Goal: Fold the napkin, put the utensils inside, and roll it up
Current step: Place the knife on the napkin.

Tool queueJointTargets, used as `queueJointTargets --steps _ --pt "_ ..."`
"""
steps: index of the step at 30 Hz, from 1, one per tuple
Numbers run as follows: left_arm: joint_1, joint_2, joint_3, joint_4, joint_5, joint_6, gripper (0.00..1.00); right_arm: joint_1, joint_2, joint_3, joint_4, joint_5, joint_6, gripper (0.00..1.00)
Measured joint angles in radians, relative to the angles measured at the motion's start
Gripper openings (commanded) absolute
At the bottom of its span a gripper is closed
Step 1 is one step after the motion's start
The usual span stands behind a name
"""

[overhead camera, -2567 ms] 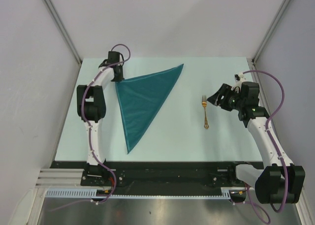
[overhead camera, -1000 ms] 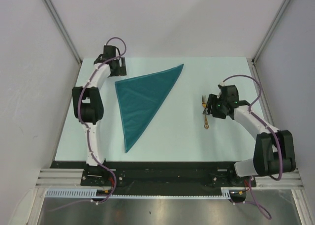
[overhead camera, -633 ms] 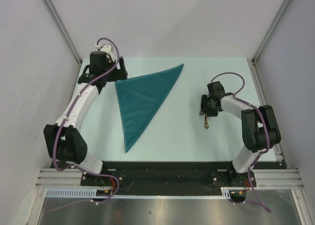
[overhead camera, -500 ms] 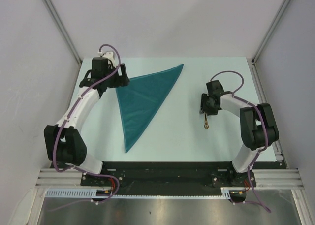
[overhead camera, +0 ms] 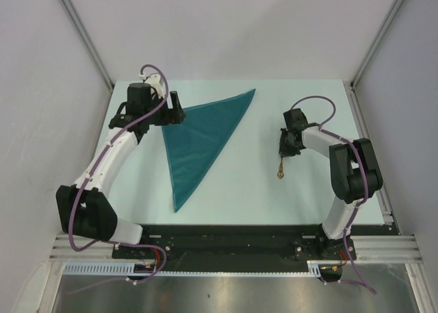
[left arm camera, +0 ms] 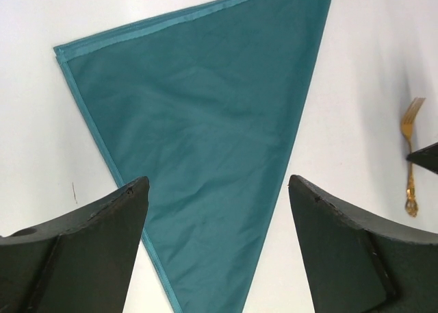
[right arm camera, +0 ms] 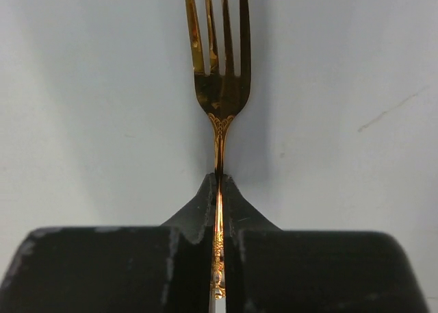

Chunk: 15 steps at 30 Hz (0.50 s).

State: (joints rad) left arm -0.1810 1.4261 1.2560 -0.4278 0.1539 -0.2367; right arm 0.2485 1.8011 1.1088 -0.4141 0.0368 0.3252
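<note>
The teal napkin (overhead camera: 198, 138) lies flat, folded into a triangle, left of the table's middle; the left wrist view shows it spread out (left arm camera: 198, 135). My left gripper (overhead camera: 172, 112) hovers by its far left corner, open, with nothing between its fingers (left arm camera: 215, 186). The gold fork (overhead camera: 280, 168) lies right of centre, its handle end poking out toward me. My right gripper (overhead camera: 286, 147) is shut on the fork's handle. In the right wrist view the tines (right arm camera: 219, 53) point away and the handle runs between the closed fingers (right arm camera: 220, 190).
The pale table (overhead camera: 246, 190) is bounded by grey walls at the back and both sides. A black rail (overhead camera: 226, 234) runs along the near edge, where both arm bases stand. The left wrist view also catches the fork (left arm camera: 409, 155) at its right edge.
My right gripper has closed on the fork's handle and the fork has shifted slightly nearer and left. The left arm swung right over the napkin's far left corner, now open.
</note>
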Motion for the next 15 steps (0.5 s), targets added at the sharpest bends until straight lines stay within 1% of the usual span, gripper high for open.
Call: queueJointTargets --steps 4,8,11,15 --pt "0.000 -0.027 0.000 0.000 0.008 -0.006 0.88 0.051 0.004 0.013 -0.007 -0.023 0.086 0.00" --pt "0.001 -0.044 0.000 0.000 0.030 -0.020 0.88 0.169 0.006 0.047 -0.005 -0.042 0.223 0.00" --pt "0.005 -0.057 0.000 0.000 0.050 -0.028 0.88 0.283 0.047 0.161 0.006 -0.044 0.350 0.00" --pt "0.025 -0.083 0.000 0.000 0.085 -0.038 0.88 0.381 0.144 0.309 0.080 -0.045 0.494 0.00"
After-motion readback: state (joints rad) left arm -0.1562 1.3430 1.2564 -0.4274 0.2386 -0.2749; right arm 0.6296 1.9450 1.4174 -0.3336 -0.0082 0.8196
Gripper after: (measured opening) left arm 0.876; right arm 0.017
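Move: The right hand has the fork pinched just above the table, at about mid-length; the folded napkin's middle lies some 33 cm to its left and 6 cm farther out, practically level in height. The napkin's far right corner is about 26 cm ahead and 11 cm left of this hand. From the raised, open left hand, the napkin's middle is roughly 20 cm below, 3 cm right and 2 cm back. The right hand swings the still-pinched fork about 22 cm left and up towards the napkin; the left rises. ##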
